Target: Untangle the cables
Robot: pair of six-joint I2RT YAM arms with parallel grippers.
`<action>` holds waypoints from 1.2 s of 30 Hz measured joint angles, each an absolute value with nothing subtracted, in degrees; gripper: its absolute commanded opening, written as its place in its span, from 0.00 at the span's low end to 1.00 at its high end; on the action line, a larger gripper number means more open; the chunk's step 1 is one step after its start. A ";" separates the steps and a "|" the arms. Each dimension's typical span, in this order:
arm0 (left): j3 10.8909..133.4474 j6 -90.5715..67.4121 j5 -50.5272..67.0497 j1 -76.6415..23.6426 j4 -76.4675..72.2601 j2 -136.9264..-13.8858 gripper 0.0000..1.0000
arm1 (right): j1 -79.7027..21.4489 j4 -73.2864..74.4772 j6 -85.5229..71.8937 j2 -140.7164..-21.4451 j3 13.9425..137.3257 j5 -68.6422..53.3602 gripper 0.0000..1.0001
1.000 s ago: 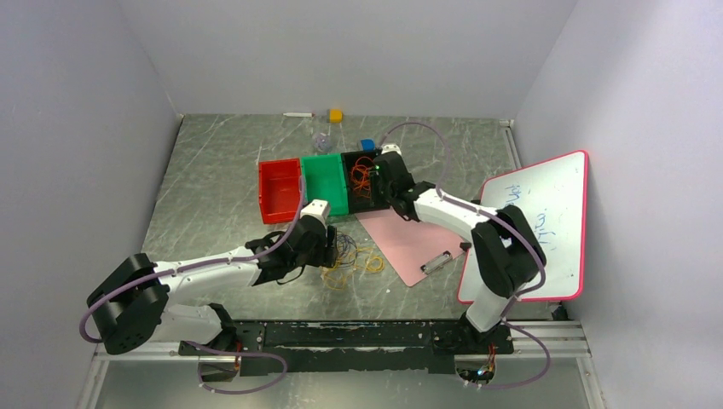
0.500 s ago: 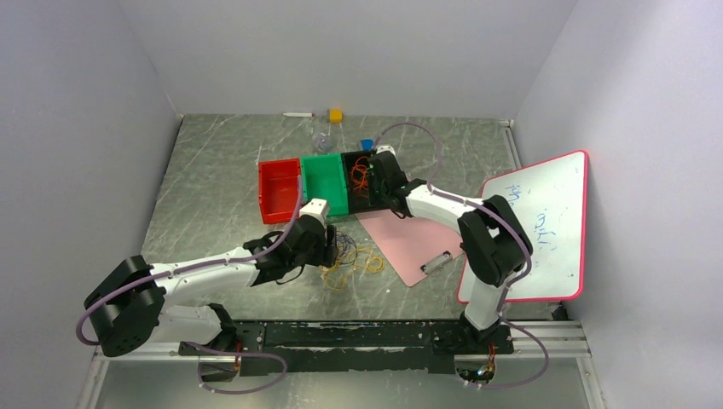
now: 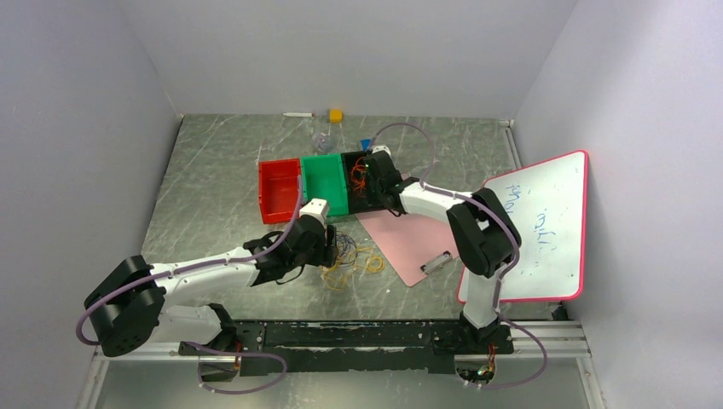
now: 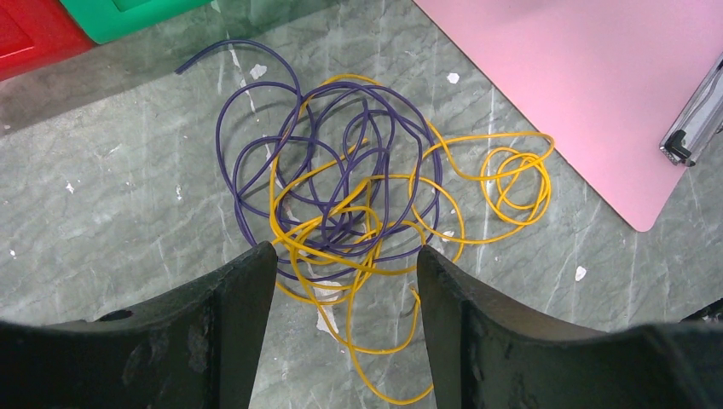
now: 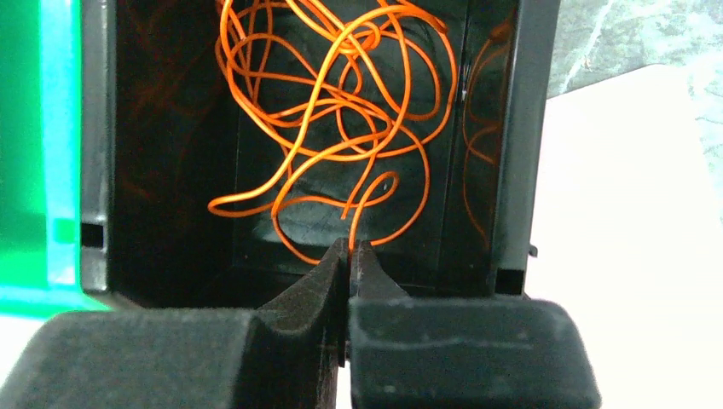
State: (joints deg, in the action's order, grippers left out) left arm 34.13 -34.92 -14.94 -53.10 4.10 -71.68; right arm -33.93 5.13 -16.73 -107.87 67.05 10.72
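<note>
A tangle of purple cable (image 4: pixel 341 170) and yellow cable (image 4: pixel 511 179) lies on the table just left of the pink clipboard. My left gripper (image 4: pixel 345 251) hovers over its near edge, open, with yellow strands lying on the table between the fingers; in the top view the left gripper (image 3: pixel 334 245) sits at the tangle's left side. The orange cable (image 5: pixel 337 106) lies bunched inside the black bin (image 5: pixel 170 170). My right gripper (image 5: pixel 350 245) is at the bin's near end, shut on a strand of the orange cable that runs into its tips.
The green bin (image 3: pixel 326 183) and red bin (image 3: pixel 280 189) stand left of the black one. A pink clipboard (image 3: pixel 409 243) lies to the right and a whiteboard (image 3: pixel 537 226) leans at the right edge. A yellow cube (image 3: pixel 336 115) and a blue object (image 3: pixel 367 144) sit at the back.
My right gripper has shifted slightly left over the black bin and its jaws have closed on the orange cable. The left arm has not moved.
</note>
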 measured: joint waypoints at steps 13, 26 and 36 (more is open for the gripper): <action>34.13 -34.94 -14.96 -53.10 4.14 -71.50 0.66 | -33.91 4.19 -16.29 -114.06 71.26 10.66 0.00; 34.11 -34.94 -15.03 -53.10 4.14 -70.89 0.67 | -33.91 5.72 -15.81 -112.42 72.51 10.55 0.37; 34.11 -34.89 -15.03 -53.10 4.14 -70.94 0.67 | -33.85 7.22 -15.62 -102.63 71.90 11.62 0.52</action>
State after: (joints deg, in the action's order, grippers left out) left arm 34.11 -34.89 -15.03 -53.10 4.14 -70.94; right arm -33.85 7.22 -15.62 -102.63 71.90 11.62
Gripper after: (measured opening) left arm 0.668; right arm 0.501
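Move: The orange strand pinched in the right fingertips is to go down onto the rest of the orange cable in the black bin, whose heap centres about 4 cm ahead of that hand and 3 cm below, level sideways. The green bin's middle is some 10 cm to the hand's left and 4 cm ahead; the pink clipboard's is roughly 11 cm right and 9 cm back. From the left hand, the orange heap lies about 18 cm ahead and 8 cm right, 5 cm lower. The orange strand, still pinched in the right fingertips, is carried about 2 cm down into the black bin and 2 cm forward, drifting slightly left. The fingers then open to about half and let go of it, and the right hand rises steeply some 9 cm clear of the heap, tipping up by roughly five degrees. ##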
